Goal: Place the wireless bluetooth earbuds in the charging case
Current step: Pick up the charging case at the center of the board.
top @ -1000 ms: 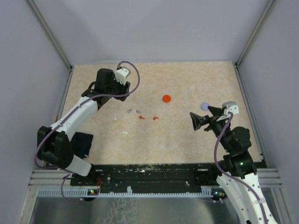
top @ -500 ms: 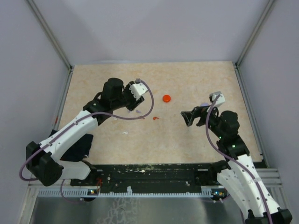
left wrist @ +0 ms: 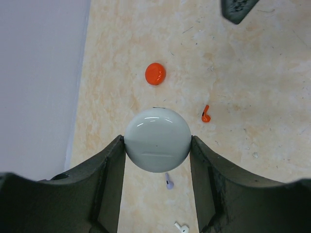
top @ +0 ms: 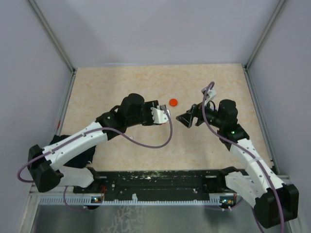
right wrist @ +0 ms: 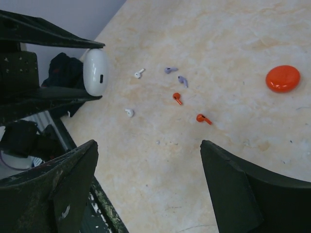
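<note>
A white round charging case is pinched by its sides in my left gripper, lid closed, above the table's middle. The right wrist view shows this case edge-on. On the table below lie the earbuds: two white, two greyish-purple and two red. My right gripper hangs open and holds nothing, facing the left one. In the left wrist view I see one red earbud, one purple and one white.
A red round disc lies on the table just beyond the two grippers, also in the left wrist view. A black object sits by the left arm's base. Grey walls close in the table.
Both arms have swung in toward the table's middle: the left carried the white case rightward, the right moved left and down. The right jaws have narrowed slightly.
</note>
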Robot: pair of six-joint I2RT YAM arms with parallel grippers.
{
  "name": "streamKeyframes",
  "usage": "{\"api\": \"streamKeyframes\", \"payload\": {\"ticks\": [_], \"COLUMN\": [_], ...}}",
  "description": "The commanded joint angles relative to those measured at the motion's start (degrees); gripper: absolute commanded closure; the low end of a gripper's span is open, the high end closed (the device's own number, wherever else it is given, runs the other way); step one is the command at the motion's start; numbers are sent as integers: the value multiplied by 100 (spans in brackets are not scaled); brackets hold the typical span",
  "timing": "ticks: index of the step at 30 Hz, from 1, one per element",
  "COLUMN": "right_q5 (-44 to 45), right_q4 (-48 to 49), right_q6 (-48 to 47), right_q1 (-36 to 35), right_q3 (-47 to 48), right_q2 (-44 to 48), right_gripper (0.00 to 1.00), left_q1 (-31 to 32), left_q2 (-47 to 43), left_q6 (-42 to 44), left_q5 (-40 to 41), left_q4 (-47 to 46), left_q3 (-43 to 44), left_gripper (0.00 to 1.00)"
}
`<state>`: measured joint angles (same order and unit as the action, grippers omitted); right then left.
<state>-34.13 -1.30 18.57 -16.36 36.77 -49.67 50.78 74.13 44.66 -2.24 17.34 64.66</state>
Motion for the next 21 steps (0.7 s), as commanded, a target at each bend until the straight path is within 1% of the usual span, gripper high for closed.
{"api": "streamKeyframes", "payload": {"ticks": [1, 5, 8, 12, 21], "right_q5": [-1216, -1832, -2087, -2125, -2186], "right_q4": [666, 982, 1011, 1068, 869], "right_q6": [380, 693, 697, 666, 421], "right_q1": [-34, -111, -250, -460, -747], "right_q3": [562, 777, 908, 1032, 1273], "right_q2": [-435, -850, -1086, -1278, -1679], "right_gripper": [17, 21, 23, 25, 35], "left_q1": [286, 531, 663, 813, 1038], "left_q2": [-136, -86, -44, 12, 82], "left_q6": [657, 826, 854, 870, 884], "left_q5": [259, 432, 483, 533, 582], "left_q4": [111, 111, 160, 226, 282], "left_q3": [-45, -25, 21, 69, 125], "left_gripper": [49, 49, 49, 49, 49]}}
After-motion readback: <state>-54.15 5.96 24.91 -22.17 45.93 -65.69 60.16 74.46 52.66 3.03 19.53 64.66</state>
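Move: The charging case is already pinched in the left gripper. From the right gripper's finger point it lies about 12 cm to the left, some 2 cm ahead and nearly level. The open right gripper is thus what the left hand heads for, about 12 cm to its right and 2 cm back. From the right hand, the red disc lies on the board 18 cm ahead, 4 cm left, and the nearer orange earbud 7 cm ahead, 10 cm left, both about 21 cm below. Bring the right gripper about 7 cm left, easing it back and up by some 2 cm each, towards the case, while turning it some 25 degrees counter-clockwise and narrowing its fingers partway to take the case between them. Meanwhile carry the held case back about 4 cm and right a little less with the left hand, swinging slightly clockwise and keeping its pinch. ##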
